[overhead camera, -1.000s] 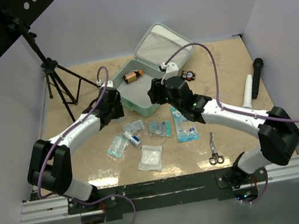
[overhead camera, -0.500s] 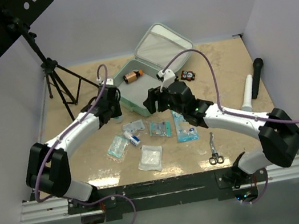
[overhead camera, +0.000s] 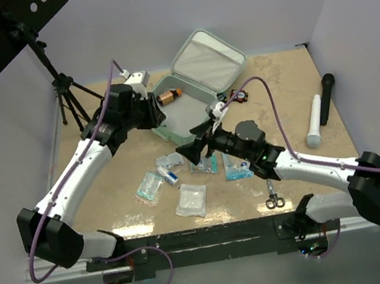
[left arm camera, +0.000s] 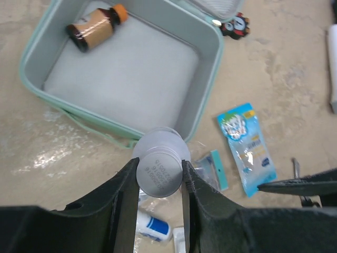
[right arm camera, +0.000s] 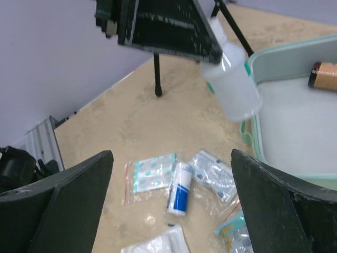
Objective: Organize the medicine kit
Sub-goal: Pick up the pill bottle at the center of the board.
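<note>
The medicine kit [overhead camera: 189, 116], a mint-green case, lies open at the back with its lid [overhead camera: 206, 58] raised; a brown bottle [overhead camera: 169, 96] lies inside. My left gripper [overhead camera: 156, 117] is shut on a translucent white bottle [left arm camera: 160, 176], held in the air over the kit's near-left rim [left arm camera: 208, 100]. The right wrist view shows that bottle [right arm camera: 234, 89] hanging beside the kit's wall. My right gripper [overhead camera: 195, 148] stands wide open and empty above the packets, over a white-and-blue tube [right arm camera: 180, 188].
Small packets [overhead camera: 150, 186], a gauze pack [overhead camera: 191, 200] and a blue sachet [overhead camera: 234, 163] lie in front of the kit. Scissors [overhead camera: 272, 192] lie near right, with a white cylinder [overhead camera: 315, 120] and a black one [overhead camera: 327, 96] further right. A tripod stand [overhead camera: 67, 90] rises at back left.
My left arm has lifted the white bottle and swung it back toward the kit's left side. My right gripper has left the kit, moved down-left over the packets and opened wide.
</note>
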`<state>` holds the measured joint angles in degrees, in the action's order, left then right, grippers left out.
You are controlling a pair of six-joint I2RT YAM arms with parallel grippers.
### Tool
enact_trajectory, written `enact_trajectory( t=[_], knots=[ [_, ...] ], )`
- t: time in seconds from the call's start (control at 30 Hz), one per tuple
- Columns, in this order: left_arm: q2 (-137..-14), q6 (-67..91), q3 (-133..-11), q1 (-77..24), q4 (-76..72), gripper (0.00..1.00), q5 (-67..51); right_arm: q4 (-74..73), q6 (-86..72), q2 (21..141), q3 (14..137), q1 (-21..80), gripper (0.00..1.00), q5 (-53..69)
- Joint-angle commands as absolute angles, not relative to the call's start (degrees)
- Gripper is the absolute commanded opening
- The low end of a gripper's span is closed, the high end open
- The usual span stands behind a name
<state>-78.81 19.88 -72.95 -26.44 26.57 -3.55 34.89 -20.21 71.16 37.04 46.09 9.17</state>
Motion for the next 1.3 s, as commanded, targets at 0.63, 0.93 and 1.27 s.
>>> enact_trajectory(
  t=[0.63,0.93,1.27],
  knots=[
    [-79.0,13.4,-79.6,-26.5,30.4,0.0,-33.3,22.2,-16.1,74.1,48.1,46.5,0.89,5.0],
    [-78.9,12.8,-81.0,-26.5,31.3,0.0,-35.1,21.0,-14.2,75.4,49.2,46.5,0.78,5.4],
    [-77.8,13.4,-78.4,-26.6,28.8,0.0,-37.4,22.1,-14.1,77.7,50.3,46.5,0.54,4.7]
  ],
)
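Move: The right hand, empty and wide open, has the white pill bottle about 11 cm ahead, 7 cm to its left and a little below; the left hand already holds it by the cap, body pointing away from its fingertips. From the left hand, the right gripper's gap waits about 9 cm back and 8 cm to the right, level. The medicine kit's middle lies 11 cm ahead of the left hand, 5 cm right and some 20 cm down; the teal packet is 7 cm back, 10 cm right, 22 cm down. Back and to the right, the left hand carries the white pill bottle about 9 cm towards the open right gripper, turning clockwise nearly 30 degrees and easing up slightly, its grip on the cap kept. The right hand rises about 4 cm, then sinks about 6 while working some 3 cm forward, tips its fingers down and partly closes them around the bottle's body. ##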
